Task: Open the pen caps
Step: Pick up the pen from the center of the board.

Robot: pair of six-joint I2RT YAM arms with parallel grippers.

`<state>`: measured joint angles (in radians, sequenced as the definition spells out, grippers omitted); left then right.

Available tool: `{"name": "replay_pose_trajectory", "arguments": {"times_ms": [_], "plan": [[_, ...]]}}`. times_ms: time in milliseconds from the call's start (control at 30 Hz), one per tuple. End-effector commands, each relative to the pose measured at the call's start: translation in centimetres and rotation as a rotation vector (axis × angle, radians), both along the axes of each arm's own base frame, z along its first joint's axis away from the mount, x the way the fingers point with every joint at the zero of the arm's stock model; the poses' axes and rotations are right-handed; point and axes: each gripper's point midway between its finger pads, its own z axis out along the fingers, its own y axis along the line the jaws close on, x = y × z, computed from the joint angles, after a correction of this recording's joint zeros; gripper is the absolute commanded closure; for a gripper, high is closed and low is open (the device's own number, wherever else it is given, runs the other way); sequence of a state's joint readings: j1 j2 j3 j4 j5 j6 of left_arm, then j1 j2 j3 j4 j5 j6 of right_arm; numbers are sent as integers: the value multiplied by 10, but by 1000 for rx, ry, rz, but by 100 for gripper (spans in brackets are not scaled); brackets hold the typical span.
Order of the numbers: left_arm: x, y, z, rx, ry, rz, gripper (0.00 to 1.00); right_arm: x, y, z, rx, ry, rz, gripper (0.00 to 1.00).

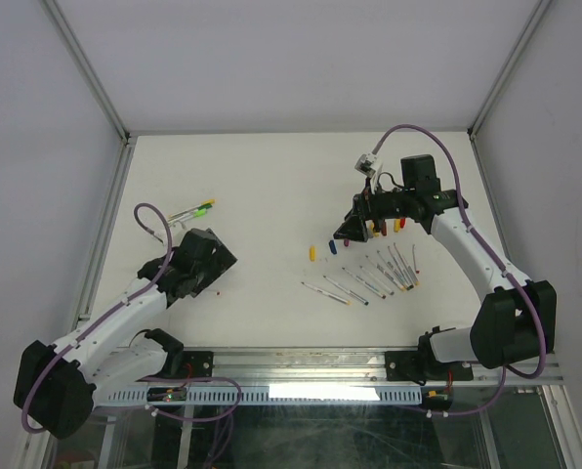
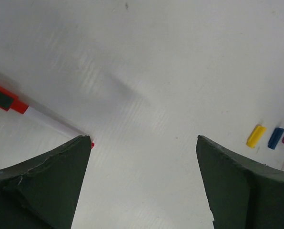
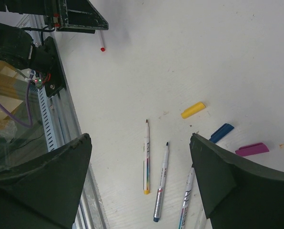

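Observation:
My left gripper hangs open low over the table with nothing between its fingers. A pen with a white barrel lies beside its left finger; one end is red with a dark patch, and a small red tip peeks out at the fingertip. My right gripper is open above a row of uncapped pens. Loose pen caps lie nearby: yellow, blue and purple.
Capped pens with green and yellow ends lie together at the back left. More small red and orange caps sit under the right arm. The metal rail and cabling run along the table's near edge.

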<state>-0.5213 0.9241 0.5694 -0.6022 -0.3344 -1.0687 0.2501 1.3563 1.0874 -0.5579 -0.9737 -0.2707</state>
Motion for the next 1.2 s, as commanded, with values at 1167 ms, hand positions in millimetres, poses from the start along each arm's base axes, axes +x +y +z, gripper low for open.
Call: {"name": "replay_pose_trajectory", "arguments": {"times_ms": [1167], "plan": [[-20, 103, -63, 215, 243, 479, 45, 2, 0, 15, 31, -72, 17, 14]]}}
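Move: The red-capped pen lies some 6 cm to the left of the left hand and 3 cm back from it, about 9 cm below, with its cap end pointing left. At that same level the green pens are roughly 20 cm ahead and 10 cm left of the hand, and the loose yellow cap is about 8 cm ahead and 27 cm to its right. From the idle right hand, the red-capped pen is around 42 cm left, 10 cm back and 22 cm down. Empty and wide open, the left hand swings about 10 cm to its left towards the cap end of the red-capped pen, sinking some 5 cm and drawing back a little, first back and down, then mostly left. On the way the wrist tips the fingers steeper and turns roughly 25 degrees counter-clockwise, and late on the fingers narrow to a bit over half open around the line of the red cap, staying above it without a visible touch. ##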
